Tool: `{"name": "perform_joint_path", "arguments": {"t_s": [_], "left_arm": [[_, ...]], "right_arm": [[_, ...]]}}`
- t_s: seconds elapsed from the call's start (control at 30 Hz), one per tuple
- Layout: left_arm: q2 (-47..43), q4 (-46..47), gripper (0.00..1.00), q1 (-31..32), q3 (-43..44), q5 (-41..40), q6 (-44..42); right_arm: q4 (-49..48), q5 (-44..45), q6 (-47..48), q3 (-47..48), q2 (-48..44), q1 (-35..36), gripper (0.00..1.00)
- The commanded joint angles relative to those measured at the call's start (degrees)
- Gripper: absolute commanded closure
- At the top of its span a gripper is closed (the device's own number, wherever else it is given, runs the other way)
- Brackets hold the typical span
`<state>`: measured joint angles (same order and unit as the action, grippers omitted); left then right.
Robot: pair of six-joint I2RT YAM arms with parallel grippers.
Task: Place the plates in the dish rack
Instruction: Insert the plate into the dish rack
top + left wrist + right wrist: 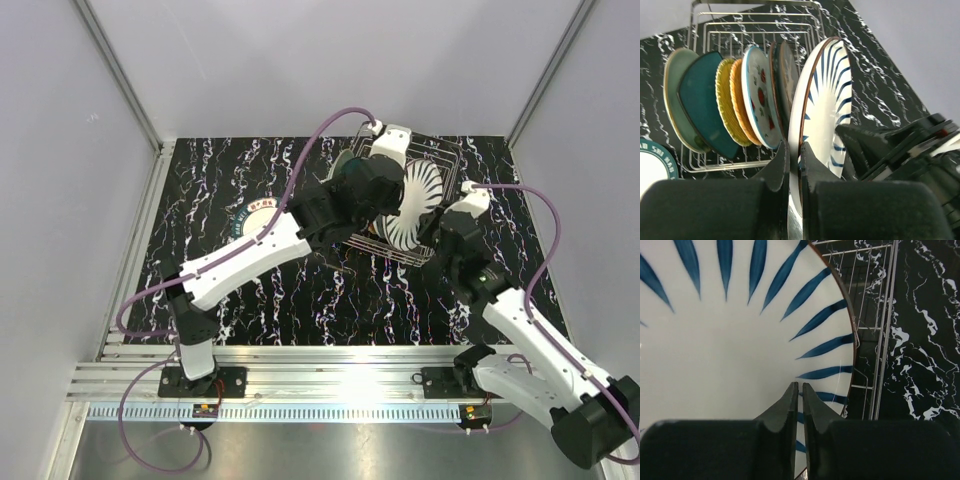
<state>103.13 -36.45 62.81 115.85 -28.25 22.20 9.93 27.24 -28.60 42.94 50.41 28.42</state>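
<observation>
My left gripper [795, 156] is shut on the rim of a white plate with blue radial stripes [830, 90] and holds it upright at the right side of the wire dish rack [740, 30]. Several plates stand in the rack's slots: mint-green [674, 85], dark teal [702, 107], yellow [726, 100], orange [737, 95], white with strawberries [760, 95] and a dark one [786, 75]. My right gripper [800, 386] has its jaws together, tips at the striped plate's face [730, 350]. From above, the plate [415, 200] stands between my left gripper [385, 203] and my right gripper [438, 232].
A white plate with a teal rim [252, 216] lies flat on the black marbled table left of the rack [447, 160]; it also shows in the left wrist view [652, 167]. Grey walls close in the table on three sides.
</observation>
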Motion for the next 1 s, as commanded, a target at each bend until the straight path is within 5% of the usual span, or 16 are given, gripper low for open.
{"name": "perform_joint_path", "arguments": {"t_s": [0.0, 0.63, 0.97], "left_arm": [[0.9, 15.0, 1.0, 0.8, 7.0, -2.8, -1.5], [13.1, 22.8, 1.0, 3.7, 14.3, -10.7, -14.7], [15.3, 25.4, 1.0, 3.7, 14.8, -13.4, -13.4]], "right_arm": [[-5.6, -4.2, -0.9, 3.7, 2.4, -1.1, 0.86], [-18.4, -24.2, -8.0, 2.3, 16.7, -14.9, 0.87], [-20.6, -27.1, -8.7, 3.7, 21.7, -17.2, 0.87]]}}
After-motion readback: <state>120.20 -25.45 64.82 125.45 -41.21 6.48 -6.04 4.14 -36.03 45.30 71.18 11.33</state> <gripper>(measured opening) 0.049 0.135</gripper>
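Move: The left hand holds the striped plate by its near rim. The free slot at the right end of the dish rack's row lies about 10 cm ahead, 8 cm right and 15 cm below it. The grey plates stand some 4 cm left of that slot, the watermelon plate about 7 cm left of it. From the right hand, the striped plate's middle is roughly 8 cm ahead and 4 cm left, near its height. Left hand carries the gripped plate 5 cm forward and right, sinking slotwards, while the right advances 8 cm alongside. ##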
